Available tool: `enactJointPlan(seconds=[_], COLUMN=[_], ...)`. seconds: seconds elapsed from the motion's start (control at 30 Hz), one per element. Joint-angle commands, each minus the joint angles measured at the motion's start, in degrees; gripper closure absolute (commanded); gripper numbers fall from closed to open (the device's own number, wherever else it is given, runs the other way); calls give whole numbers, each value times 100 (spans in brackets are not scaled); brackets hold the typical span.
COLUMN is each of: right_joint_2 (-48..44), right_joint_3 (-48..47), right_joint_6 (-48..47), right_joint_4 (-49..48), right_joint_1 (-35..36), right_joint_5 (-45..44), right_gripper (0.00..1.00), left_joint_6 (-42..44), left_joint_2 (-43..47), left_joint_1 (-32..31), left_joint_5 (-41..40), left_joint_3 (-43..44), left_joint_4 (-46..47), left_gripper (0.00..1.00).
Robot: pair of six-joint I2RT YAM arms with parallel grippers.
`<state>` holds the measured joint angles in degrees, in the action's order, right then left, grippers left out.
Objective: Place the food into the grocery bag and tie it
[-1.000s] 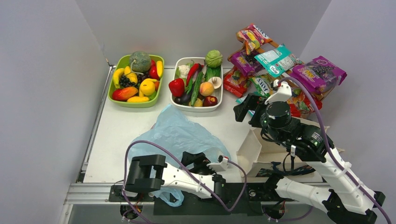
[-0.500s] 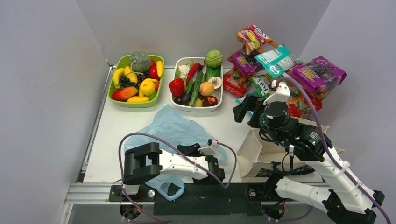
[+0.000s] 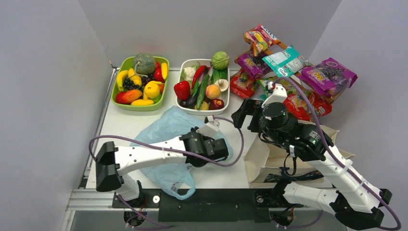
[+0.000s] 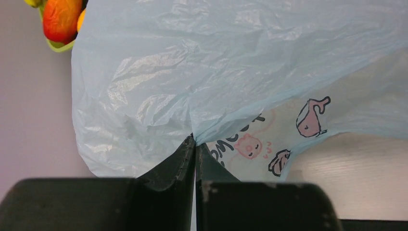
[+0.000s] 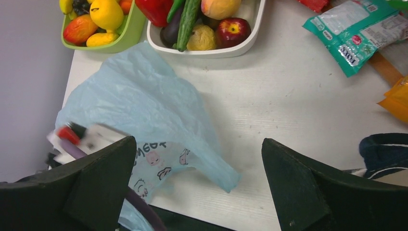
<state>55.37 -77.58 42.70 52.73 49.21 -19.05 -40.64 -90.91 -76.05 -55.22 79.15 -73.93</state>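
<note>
The light-blue grocery bag (image 3: 168, 130) lies crumpled on the table in front of the trays, its printed cartoon mark (image 4: 250, 144) facing up. My left gripper (image 3: 208, 153) is at the bag's right side. In the left wrist view it (image 4: 195, 139) is shut on a fold of the bag (image 4: 216, 72). My right gripper (image 3: 243, 114) hovers open and empty to the right of the bag; its view (image 5: 202, 178) looks down on the bag (image 5: 139, 106). Toy fruit fills a green bowl (image 3: 139, 109), toy vegetables a white tray (image 3: 202, 112). Snack packets (image 3: 288, 62) lie at the back right.
A beige canvas tote (image 3: 269, 154) with dark straps stands under my right arm at the near right. A teal packet (image 5: 358, 31) lies on the table near the white tray (image 5: 211, 52). Grey walls close in the left, back and right.
My left arm has swung from the near edge out over the table and to the left, pulling a fold of the bag with it. My right gripper has moved a little left.
</note>
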Motion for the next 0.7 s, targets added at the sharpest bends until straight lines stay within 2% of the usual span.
enactJointPlan(seconds=[0.0,0.1,0.33,0.5,0.67], right_joint_2=[107,209,423,605,715], right_joint_3=[-193,-182,138,503,1021], right_joint_6=[186,148,-124,-477,-569], right_joint_4=[-292,-356,-585,-861,-1090], right_joint_1=[235,443,640,740,842], right_joint_5=[99,90,338,844,973], right_gripper=[1,1,1,1,1], left_joint_6=[543,678,800,868,913], left_joint_2=[650,955,1261,1265,1358], left_joint_1=[544,886,1228,1312,1402], left_joint_5=[1078,1708,2376,2483,2756], left_joint_3=[624,722,1053,1291,1281], left_joint_4=[290,392,220,-2,46], left_gripper=[100,100,100,100,100])
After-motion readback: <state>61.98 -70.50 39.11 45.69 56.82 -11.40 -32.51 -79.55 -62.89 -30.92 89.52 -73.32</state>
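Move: My right hand, open and empty, hangs over the blue bag's right handle, which lies about 5 cm to its left, nearly level front to back and some 21 cm below. My left hand already pinches the bag's mouth edge, roughly 17 cm left of my right hand and 13 cm lower; from it the handle is about 12 cm right, level front to back, 8 cm down. The white basket's middle is some 28 cm ahead and 15 cm left of my right hand; the paper tote is about 22 cm right and 3 cm ahead of it. I keep the mouth edge shut in my left fingers and lift it about 6 cm, rolling that hand so its left side drops and its fingers point more steeply down. Meanwhile my right hand, fingers wide open, sweeps some 7 cm left, easing back a little and then sinking 6 cm towards the bag's right handle, turning counter-clockwise as it goes. ##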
